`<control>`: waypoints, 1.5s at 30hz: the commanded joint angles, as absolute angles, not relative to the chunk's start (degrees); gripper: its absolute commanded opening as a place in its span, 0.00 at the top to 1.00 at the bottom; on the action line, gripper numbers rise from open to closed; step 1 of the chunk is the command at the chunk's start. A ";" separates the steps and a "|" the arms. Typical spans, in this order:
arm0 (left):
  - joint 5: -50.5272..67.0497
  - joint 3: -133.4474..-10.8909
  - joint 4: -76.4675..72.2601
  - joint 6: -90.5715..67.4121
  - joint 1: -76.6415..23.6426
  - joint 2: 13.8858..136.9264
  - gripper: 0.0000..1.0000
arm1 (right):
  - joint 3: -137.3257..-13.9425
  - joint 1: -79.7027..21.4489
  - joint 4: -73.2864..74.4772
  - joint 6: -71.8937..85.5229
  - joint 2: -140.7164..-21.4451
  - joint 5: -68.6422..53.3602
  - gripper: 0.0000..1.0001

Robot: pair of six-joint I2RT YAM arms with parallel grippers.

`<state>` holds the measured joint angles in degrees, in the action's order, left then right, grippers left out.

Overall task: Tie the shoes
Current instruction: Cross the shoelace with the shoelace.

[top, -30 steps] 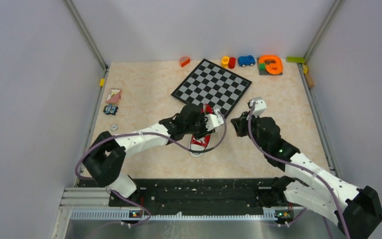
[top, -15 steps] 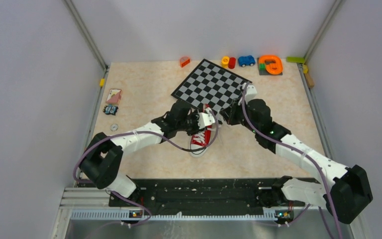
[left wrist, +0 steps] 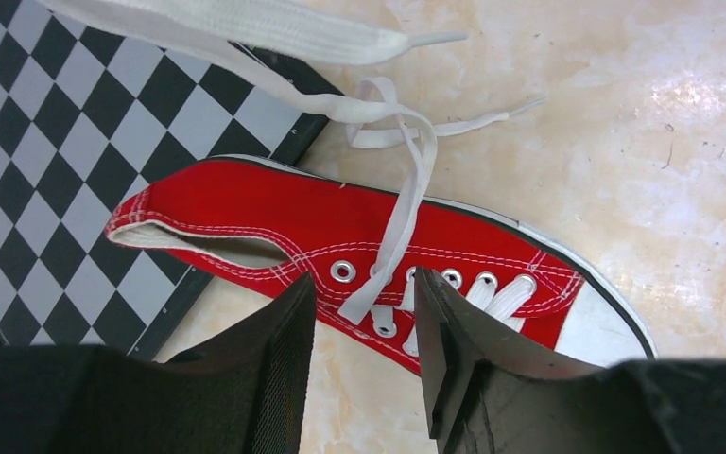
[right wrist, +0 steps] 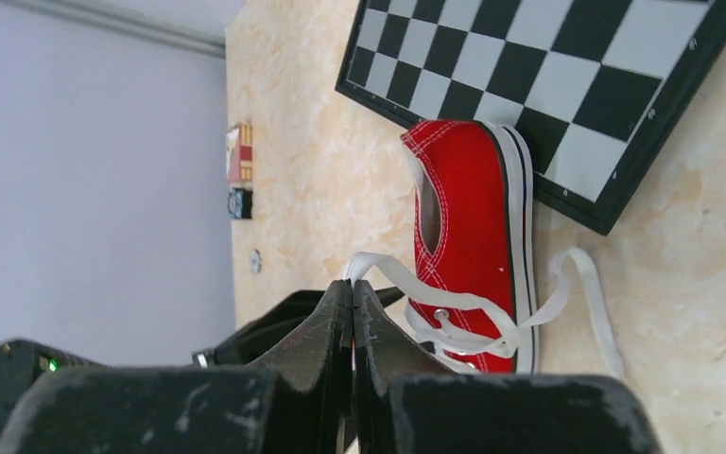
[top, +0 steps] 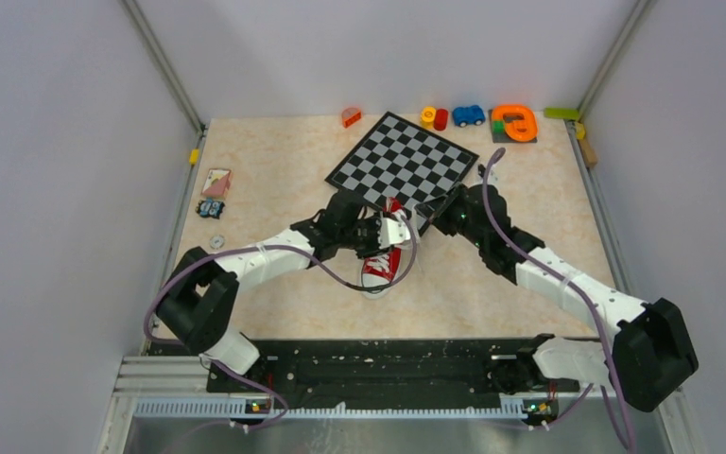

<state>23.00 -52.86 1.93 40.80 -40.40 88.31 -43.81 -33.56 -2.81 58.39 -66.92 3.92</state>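
The red shoe (top: 379, 266) lies on its side with its heel at the chessboard (top: 403, 163) corner and its white toe toward the arms. My left gripper (top: 385, 241) hovers over the eyelets, open. In the left wrist view its fingers (left wrist: 284, 359) straddle a loose white lace (left wrist: 406, 203) hanging off the shoe (left wrist: 274, 213), without pinching it. My right gripper (top: 438, 220) sits just right of the heel. In the right wrist view that gripper (right wrist: 353, 284) is shut on a lace (right wrist: 463, 301) that runs slack from the shoe (right wrist: 468, 208).
Toys line the back edge: an orange block (top: 351, 116), rings (top: 433, 117), a blue car (top: 468, 114), an orange piece (top: 514, 123). A card (top: 216, 182), a small gadget (top: 212, 208) and a washer (top: 216, 242) lie at the left.
My right arm has stretched forward and left, bringing its shut gripper from right of the shoe up to the chessboard corner. The left gripper has barely moved.
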 commanded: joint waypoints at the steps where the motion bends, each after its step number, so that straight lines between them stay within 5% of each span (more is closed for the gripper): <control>1: 25.57 -55.21 3.60 43.19 -40.17 89.39 0.53 | -44.61 -33.05 -1.36 72.90 -69.08 8.36 1.00; 5: 24.97 -55.78 4.09 43.57 -40.17 90.43 0.65 | -42.60 -33.04 -5.15 78.48 -69.63 8.18 1.00; 7: 24.90 -56.25 4.78 43.81 -40.17 90.97 0.84 | -41.56 -33.11 -7.34 80.29 -69.61 8.80 1.00; 11: 24.82 -56.56 5.62 44.10 -40.17 90.60 1.00 | -40.70 -33.05 -10.56 82.35 -70.30 9.78 1.00; 45: 25.67 -48.98 -2.24 43.19 -40.22 83.67 1.00 | -45.18 -36.70 -23.89 91.22 -85.45 4.66 1.00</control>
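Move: The shoelace strand the left hand goes for already hangs between its half-open tips, about 1 cm below the hand point. Of that hand, the shoe's collar lies some 7 cm ahead and 2 cm right, 3 cm lower; the loose lace tail lies 4 cm back, 8 cm right and 10 cm lower. The right hand, gripping the other strand, has the collar about 2 cm ahead, 5 cm left and 11 cm below, and the chessboard's near corner 1 cm ahead, 4 cm right and 20 cm down. The left hand dips about 1 cm and shuts its half-open fingers on the lace hanging over the eyelets, then keeps that pinch almost in place, easing back a little and rising again. Meanwhile the right hand, still gripping its strand near the end, dips and reaches forward, then swings left over the shoe's collar with a slight rise, ending about 5 cm left, 4 cm forward and a few cm lower, while its wrist rolls some 30 degrees so that its left side comes up. ##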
